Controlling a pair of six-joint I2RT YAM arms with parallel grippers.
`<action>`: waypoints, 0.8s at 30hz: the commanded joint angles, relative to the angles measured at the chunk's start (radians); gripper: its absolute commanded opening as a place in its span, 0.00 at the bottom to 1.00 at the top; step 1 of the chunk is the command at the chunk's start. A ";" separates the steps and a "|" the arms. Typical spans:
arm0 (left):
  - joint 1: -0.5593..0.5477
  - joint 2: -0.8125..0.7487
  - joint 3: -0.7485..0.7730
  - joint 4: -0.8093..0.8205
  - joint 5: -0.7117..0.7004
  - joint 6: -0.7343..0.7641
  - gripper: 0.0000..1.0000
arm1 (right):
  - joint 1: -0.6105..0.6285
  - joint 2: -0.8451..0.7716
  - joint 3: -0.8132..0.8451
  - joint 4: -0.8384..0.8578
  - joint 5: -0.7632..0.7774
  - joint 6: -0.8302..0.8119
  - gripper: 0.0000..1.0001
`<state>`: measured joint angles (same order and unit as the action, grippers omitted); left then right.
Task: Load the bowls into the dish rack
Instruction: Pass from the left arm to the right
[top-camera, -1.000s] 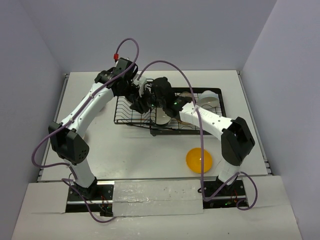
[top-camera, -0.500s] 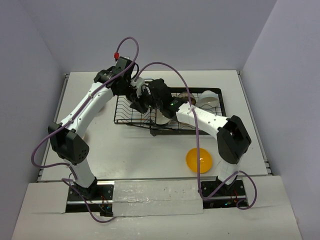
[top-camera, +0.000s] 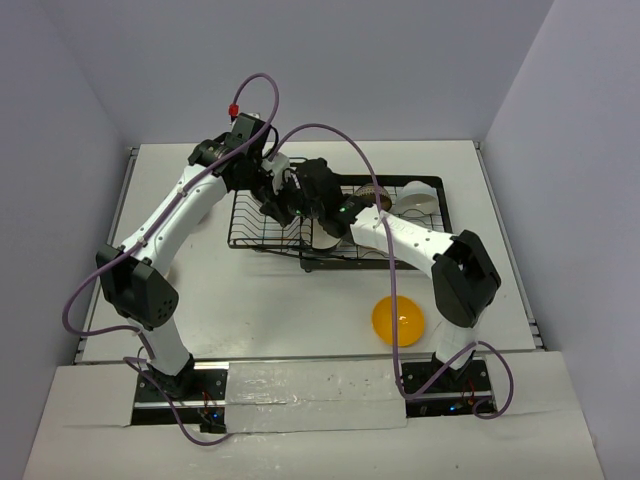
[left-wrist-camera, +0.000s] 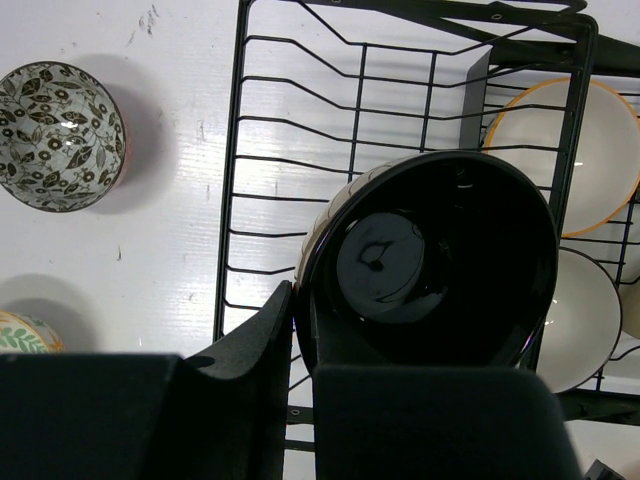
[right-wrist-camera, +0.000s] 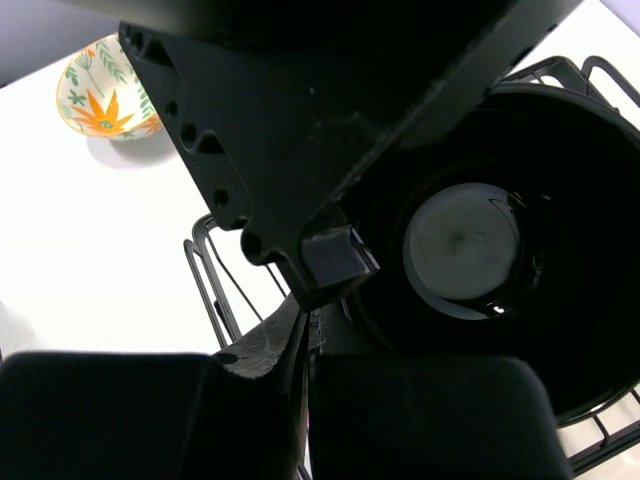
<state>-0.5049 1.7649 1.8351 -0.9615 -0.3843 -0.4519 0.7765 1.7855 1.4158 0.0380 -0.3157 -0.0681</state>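
A glossy black bowl (left-wrist-camera: 440, 270) (right-wrist-camera: 480, 250) hangs tilted over the flat tray section of the black wire dish rack (left-wrist-camera: 300, 130) (top-camera: 245, 225). My left gripper (left-wrist-camera: 296, 300) (top-camera: 272, 198) is shut on its rim. My right gripper (right-wrist-camera: 312, 320) (top-camera: 302, 200) is shut and empty by the same rim, close beside the left one. In the rack's basket section stand a cream bowl with an orange rim (left-wrist-camera: 580, 150) and a white bowl (left-wrist-camera: 585, 320). A bright orange-yellow bowl (top-camera: 399, 320) sits on the table near the right arm's base.
A dark leaf-patterned bowl (left-wrist-camera: 60, 135) and a floral bowl (left-wrist-camera: 25, 330) (right-wrist-camera: 105, 90) sit on the table left of the rack. Both arms cross above the rack's left half. Purple cables loop over the arms.
My right gripper has shut beside the black bowl's rim, and its arm has edged left toward the left gripper. The left gripper has kept its hold.
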 joint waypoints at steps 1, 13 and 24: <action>0.000 -0.021 0.047 0.041 -0.019 0.024 0.00 | 0.001 -0.011 -0.006 0.077 0.041 0.010 0.00; 0.002 -0.008 0.030 0.050 0.004 0.019 0.00 | -0.016 -0.104 -0.123 0.161 -0.016 0.033 0.00; 0.002 -0.012 0.030 0.035 0.012 0.022 0.00 | -0.017 -0.132 -0.140 0.180 -0.031 0.016 0.39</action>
<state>-0.5030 1.7653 1.8351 -0.9550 -0.3851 -0.4377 0.7662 1.7172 1.2854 0.1322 -0.3393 -0.0475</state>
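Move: The right hand, shut and empty, is beside the back rim of the black-lined bowl, whose middle lies about 6 cm ahead and 1 cm to its right, 2 cm lower. The left hand has that bowl by the rim, its middle some 5 cm to the right, 2 cm ahead and 3 cm down. From the right hand, the white bowl in the rack is roughly 13 cm right and 1 cm ahead, the cream bowl 10 cm right and 11 cm ahead, both some 17 cm below. The right hand, fingers still shut outside the bowl's rim, first sinks about 2 cm beside the bowl while easing right and back, then opens to under half and comes up again some 1.5 cm, ending a little over 1 cm farther back and to the right, with the bowl's wall outside its open fingers. The left hand holds still throughout and keeps its pinch on the rim. ##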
